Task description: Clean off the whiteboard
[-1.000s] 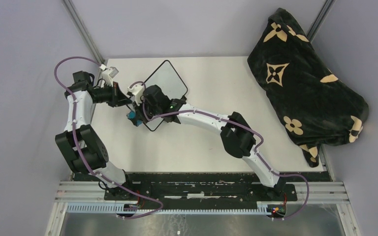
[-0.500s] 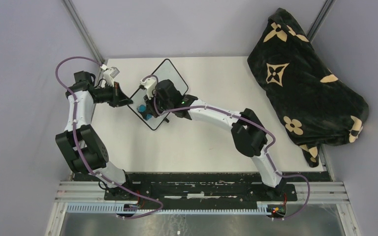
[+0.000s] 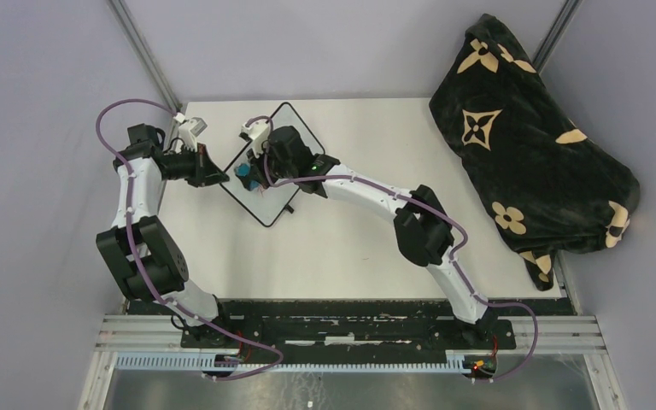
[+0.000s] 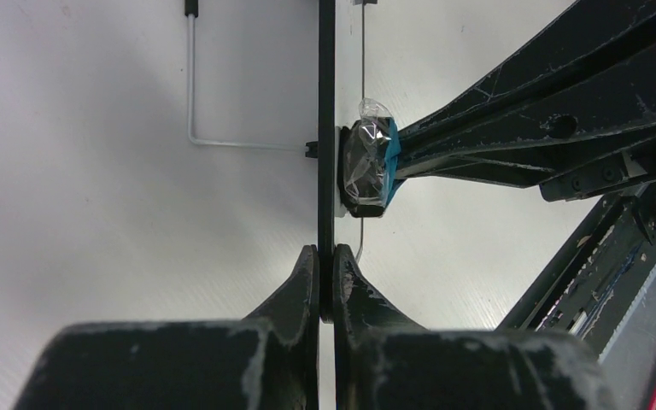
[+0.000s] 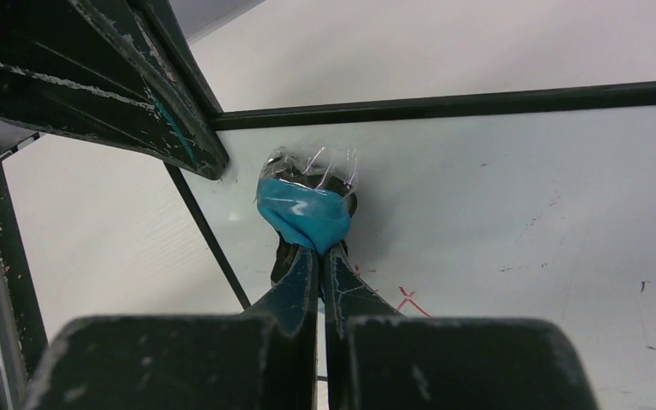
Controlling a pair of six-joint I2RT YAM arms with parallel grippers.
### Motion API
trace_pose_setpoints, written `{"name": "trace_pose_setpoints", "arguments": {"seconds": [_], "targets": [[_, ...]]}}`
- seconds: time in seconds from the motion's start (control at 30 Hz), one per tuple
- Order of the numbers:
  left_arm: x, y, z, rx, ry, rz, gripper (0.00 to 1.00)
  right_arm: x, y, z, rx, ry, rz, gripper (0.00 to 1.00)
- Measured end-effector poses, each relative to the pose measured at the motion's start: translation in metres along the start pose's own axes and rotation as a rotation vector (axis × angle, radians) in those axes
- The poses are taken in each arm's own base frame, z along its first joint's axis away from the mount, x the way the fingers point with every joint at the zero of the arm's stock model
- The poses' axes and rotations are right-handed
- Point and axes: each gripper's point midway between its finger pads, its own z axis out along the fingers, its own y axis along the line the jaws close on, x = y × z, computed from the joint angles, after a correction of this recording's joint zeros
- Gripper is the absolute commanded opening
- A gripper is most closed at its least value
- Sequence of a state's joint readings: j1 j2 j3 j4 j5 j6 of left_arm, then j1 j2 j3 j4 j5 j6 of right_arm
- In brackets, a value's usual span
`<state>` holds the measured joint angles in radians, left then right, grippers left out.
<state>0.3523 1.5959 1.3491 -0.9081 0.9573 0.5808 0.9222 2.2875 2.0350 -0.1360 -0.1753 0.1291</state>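
Note:
The whiteboard lies turned like a diamond at the back left of the table. My left gripper is shut on its left edge, and in the left wrist view the fingers pinch the thin black frame edge-on. My right gripper is shut on a blue-and-black eraser wrapped in clear film. The eraser is pressed against the board's face near that left edge. Faint red marks show on the white surface beside the right fingers. My right arm hides the board's middle.
A black blanket with beige flower shapes is heaped at the back right, over the table's edge. The white table stretches in front of the board. A grey wire foot runs under the board's left side.
My right gripper has carried the eraser from the board's lower left edge up and away from me across its face. The left gripper and the board have stayed put.

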Motion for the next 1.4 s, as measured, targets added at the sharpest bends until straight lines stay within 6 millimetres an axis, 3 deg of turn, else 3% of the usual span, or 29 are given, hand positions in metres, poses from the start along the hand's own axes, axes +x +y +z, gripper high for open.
{"name": "trace_pose_setpoints", "arguments": {"seconds": [0.3, 0.53, 0.67, 1.07, 1.4], "targets": [[0.003, 0.003, -0.002, -0.015, 0.01, -0.008, 0.03, 0.008, -0.015, 0.0, 0.008, 0.004, 0.019, 0.01], [0.002, 0.003, -0.002, -0.015, 0.011, -0.009, 0.03, 0.043, -0.065, -0.015, 0.078, 0.069, 0.076, 0.01], [0.002, 0.002, -0.002, -0.014, 0.012, -0.011, 0.03, 0.05, -0.078, -0.019, 0.095, 0.082, 0.095, 0.01], [0.004, 0.002, -0.005, -0.02, 0.023, -0.028, 0.03, 0.051, -0.054, -0.016, 0.111, 0.1, 0.036, 0.0], [0.005, 0.002, -0.006, -0.022, 0.023, -0.029, 0.03, 0.058, -0.003, -0.009, 0.041, 0.13, -0.008, 0.0]]}}
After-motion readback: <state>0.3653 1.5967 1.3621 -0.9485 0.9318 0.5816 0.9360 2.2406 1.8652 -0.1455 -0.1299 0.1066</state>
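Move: The right hand holds the blue eraser against the sloping whiteboard. The last red strokes lie roughly 3 cm to its right, level forward and 4 cm lower. From that hand, the board's top corner, pinched by the left gripper, is about 7 cm left and 1 back, level. The board's bottom near corner is some 5 cm back, 2 right and 12 below. From the left hand, the strokes lie about 8 cm right, 1 back and 4 lower. Keeping the eraser pinched and pad to the board, the right hand sweeps it down the slope over the red strokes, about 7 cm right, 5 down and 4 forward, then doubles back level along the lower part of the board, roughly 6 cm back and 4 left towards the near side edge. Its wrist tilts only a little while the left hand, almost still, keeps its closed fingers on the top corner as a brace. ##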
